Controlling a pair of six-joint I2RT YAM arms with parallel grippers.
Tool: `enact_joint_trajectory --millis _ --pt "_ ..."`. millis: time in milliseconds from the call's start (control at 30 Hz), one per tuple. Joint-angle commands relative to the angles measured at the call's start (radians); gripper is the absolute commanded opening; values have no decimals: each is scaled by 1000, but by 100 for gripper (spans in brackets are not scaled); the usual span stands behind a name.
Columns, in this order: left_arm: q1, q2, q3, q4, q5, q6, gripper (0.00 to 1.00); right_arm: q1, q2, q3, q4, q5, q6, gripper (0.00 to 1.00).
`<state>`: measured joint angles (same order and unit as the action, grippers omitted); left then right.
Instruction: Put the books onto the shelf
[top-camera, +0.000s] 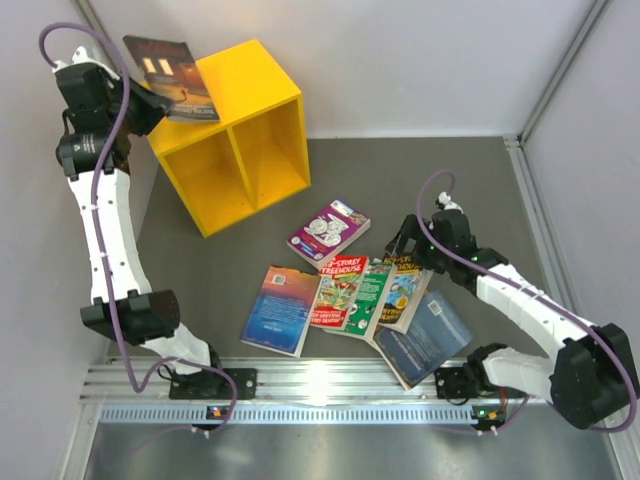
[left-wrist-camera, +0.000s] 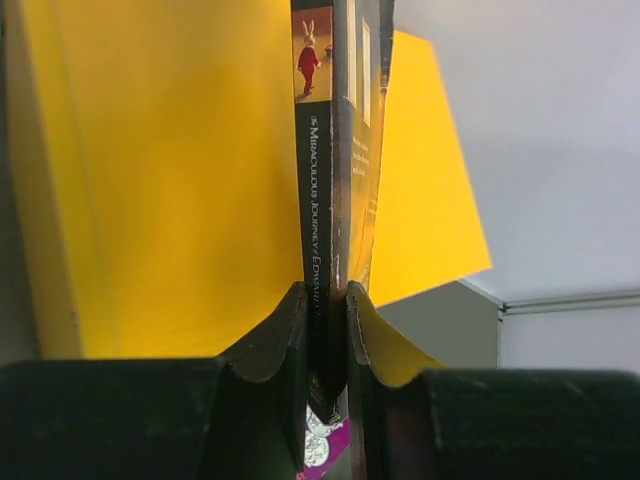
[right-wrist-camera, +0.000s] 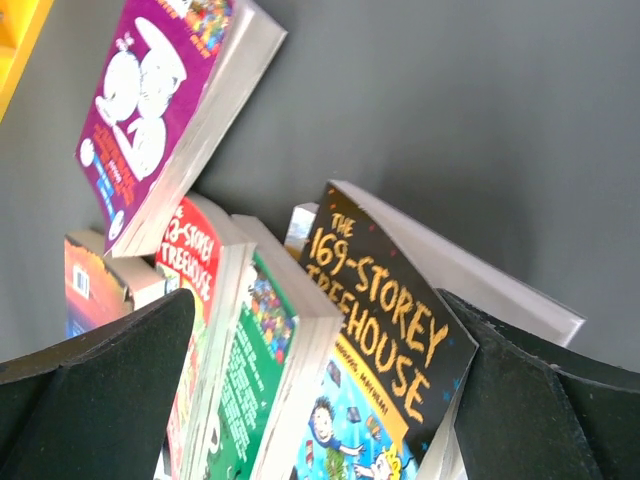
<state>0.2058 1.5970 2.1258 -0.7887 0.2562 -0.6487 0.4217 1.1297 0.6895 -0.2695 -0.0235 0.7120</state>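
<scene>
My left gripper (top-camera: 150, 98) is shut on the spine of a dark book (top-camera: 172, 72) and holds it in the air above the back left corner of the yellow shelf (top-camera: 250, 75). In the left wrist view the fingers (left-wrist-camera: 290, 330) pinch that book (left-wrist-camera: 330, 170) above the shelf's yellow top (left-wrist-camera: 170, 180). My right gripper (top-camera: 405, 245) is open, low over the loose books: purple (top-camera: 328, 232), blue-orange (top-camera: 282, 308), red Treehouse (top-camera: 338, 290), green (top-camera: 370, 297), 169-Storey Treehouse (right-wrist-camera: 390, 330), dark blue (top-camera: 428, 338). Nothing is between the right fingers (right-wrist-camera: 100, 390).
Both shelf compartments (top-camera: 215, 170) face the table and look empty. The grey mat (top-camera: 470, 190) shows to the right of the books. White walls close in at the left and right. A metal rail (top-camera: 320, 385) runs along the near edge.
</scene>
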Motion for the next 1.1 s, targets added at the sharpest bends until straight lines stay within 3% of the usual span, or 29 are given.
enact_joint_trajectory --millis 0,167,633,767,933,967,1000,1067 --pt "47 -8 11 28 86 -25 0 41 -38 28 23 19 -22 100" --pt "95 38 11 -6 170 -55 0 71 -38 25 23 60 -26 100" --pt "142 24 -78 -153 48 44 0 138 -48 21 15 119 -68 100" --pt "149 35 -83 -164 32 54 10 152 -50 24 7 135 -83 100" --pt "153 43 -81 -184 15 60 32 163 -48 25 7 143 -89 100" --pt "152 44 -79 -188 8 61 37 164 -47 28 6 146 -91 100" --pt "152 43 -78 -199 -6 64 51 166 -47 28 7 145 -92 100" --pt "152 46 -69 -211 -23 73 65 167 -45 28 6 146 -92 100"
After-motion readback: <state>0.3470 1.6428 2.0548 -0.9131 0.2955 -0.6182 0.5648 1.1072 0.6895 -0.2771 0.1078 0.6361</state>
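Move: The left part of the yellow shelf's top, where the Edward Tulane book in my left hand is going, is some 9 cm ahead of that hand, 2 cm right and 10 cm below; the top's right half is about 14 cm ahead and 16 cm right. From my open right hand, the yellow-and-black Treehouse book is about 4 cm back, 2 cm right and 9 cm lower; the green book is 6 cm back, 8 cm left. I lower the Edward Tulane book with my left hand onto the left part of the shelf's top, going down about 7 cm and left some 5 cm, fingertips tipping down a little, and only at the end open the fingers to let go of the book. My wide-open right hand eases about 2 cm left and back over the yellow-and-black Treehouse book, rolling slightly. ##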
